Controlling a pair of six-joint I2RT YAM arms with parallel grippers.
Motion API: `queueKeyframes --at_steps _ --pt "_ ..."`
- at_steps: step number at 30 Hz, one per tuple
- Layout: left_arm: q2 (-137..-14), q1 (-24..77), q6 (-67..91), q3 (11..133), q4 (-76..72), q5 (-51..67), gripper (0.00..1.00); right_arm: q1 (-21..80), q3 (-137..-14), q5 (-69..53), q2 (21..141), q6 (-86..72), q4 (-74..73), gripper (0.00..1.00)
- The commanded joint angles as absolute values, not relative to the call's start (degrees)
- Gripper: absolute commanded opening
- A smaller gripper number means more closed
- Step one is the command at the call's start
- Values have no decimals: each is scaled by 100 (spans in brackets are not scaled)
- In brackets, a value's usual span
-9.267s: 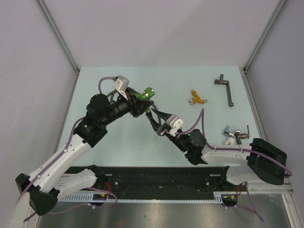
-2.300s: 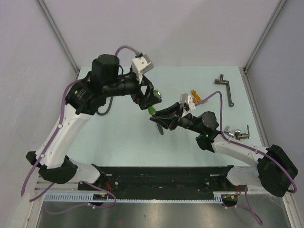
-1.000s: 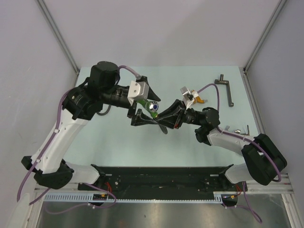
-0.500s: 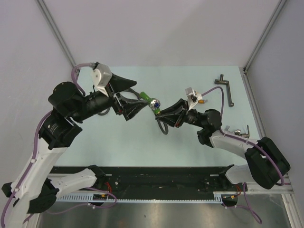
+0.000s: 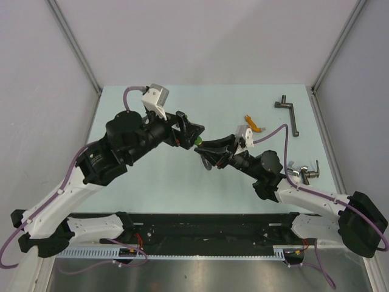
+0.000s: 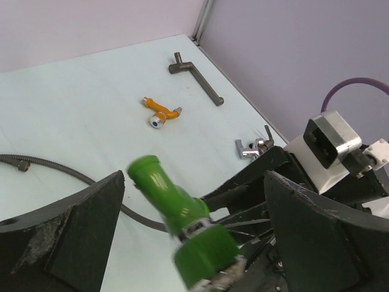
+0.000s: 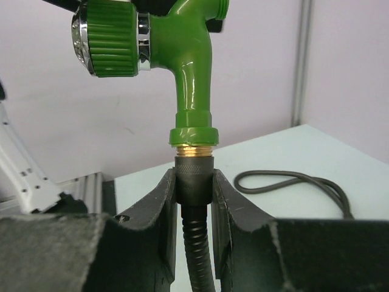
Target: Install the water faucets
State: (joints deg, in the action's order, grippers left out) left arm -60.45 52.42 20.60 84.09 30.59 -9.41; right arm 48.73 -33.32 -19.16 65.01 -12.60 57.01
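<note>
The green water faucet (image 7: 180, 59) stands screwed onto the brass-and-black end fitting (image 7: 194, 174) of the black hose. My right gripper (image 7: 194, 177) is shut on that fitting and holds it above the table. In the left wrist view the green faucet (image 6: 182, 222) lies between the wide-open fingers of my left gripper (image 6: 194, 201), with a gap on each side. From above, the left gripper (image 5: 193, 135) meets the right gripper (image 5: 205, 148) mid-table at the green faucet (image 5: 197, 141). The orange faucet (image 5: 254, 125) lies loose on the table (image 5: 152, 176) behind them.
A dark grey L-shaped pipe (image 5: 289, 113) lies at the back right. Silver fittings (image 5: 302, 172) sit near the right edge. The hose's slack (image 7: 298, 182) loops on the table below the right gripper. Grey walls close in both sides.
My left gripper's jaws have opened wide and let go of the green faucet, and its wrist has turned slightly. The right gripper keeps hold of the hose fitting and has barely shifted.
</note>
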Motion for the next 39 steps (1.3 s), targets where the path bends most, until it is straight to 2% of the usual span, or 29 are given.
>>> queueKeyframes --at_steps 1,8,18,27,28,35,39 --pt "-6125 5677 2127 8455 2804 -2020 100 5027 -3296 -958 6346 -580 5607 0" --pt "-6232 6011 1995 8394 2909 -2109 100 4992 -3217 -914 6249 -615 5651 0" --pt "-5757 6012 1916 8104 3234 -2531 98 4658 -3076 -1379 6091 -1151 5985 0" --pt "-5651 6012 1863 7902 3278 -2171 75 4579 -3006 -1564 6012 -1345 6152 0" --pt "-5695 6012 1855 7901 3278 -2136 69 4570 -2997 -1582 6012 -1380 6187 0" --pt "-5722 6012 1784 7796 3217 -2285 47 4439 -2892 -1749 5871 -1591 6407 0" --pt "-5643 6012 1705 7638 3033 -2609 41 4403 -2822 -1968 5818 -1661 6600 0"
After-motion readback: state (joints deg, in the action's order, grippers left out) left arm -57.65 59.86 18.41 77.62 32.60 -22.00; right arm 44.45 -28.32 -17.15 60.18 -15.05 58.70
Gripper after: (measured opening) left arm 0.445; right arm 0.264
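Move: The green faucet stands on the hose nut, its middle about 4 cm below the left hand point, 1 cm back and 1 cm right. Its ribbed knob lies roughly 3 cm back, 1 cm right and 4 cm down from the left hand. The hose nut, still pinched in the right fingers, is some 9 cm below the left hand, level with it fore-and-aft and 3 cm right. From the right hand the faucet's middle is about 5 cm up, 1 cm back and 1 cm left. Downward by some 4 cm goes the open left hand, swaying a little right and then left as it sinks beside the green faucet; its fingers close from wide to about half and pinch the ribbed knob near its chrome end. The right hand keeps its grip on the hose nut and carries it about 3 cm right, dipping and reaching forward, then easing partly back up and back. ##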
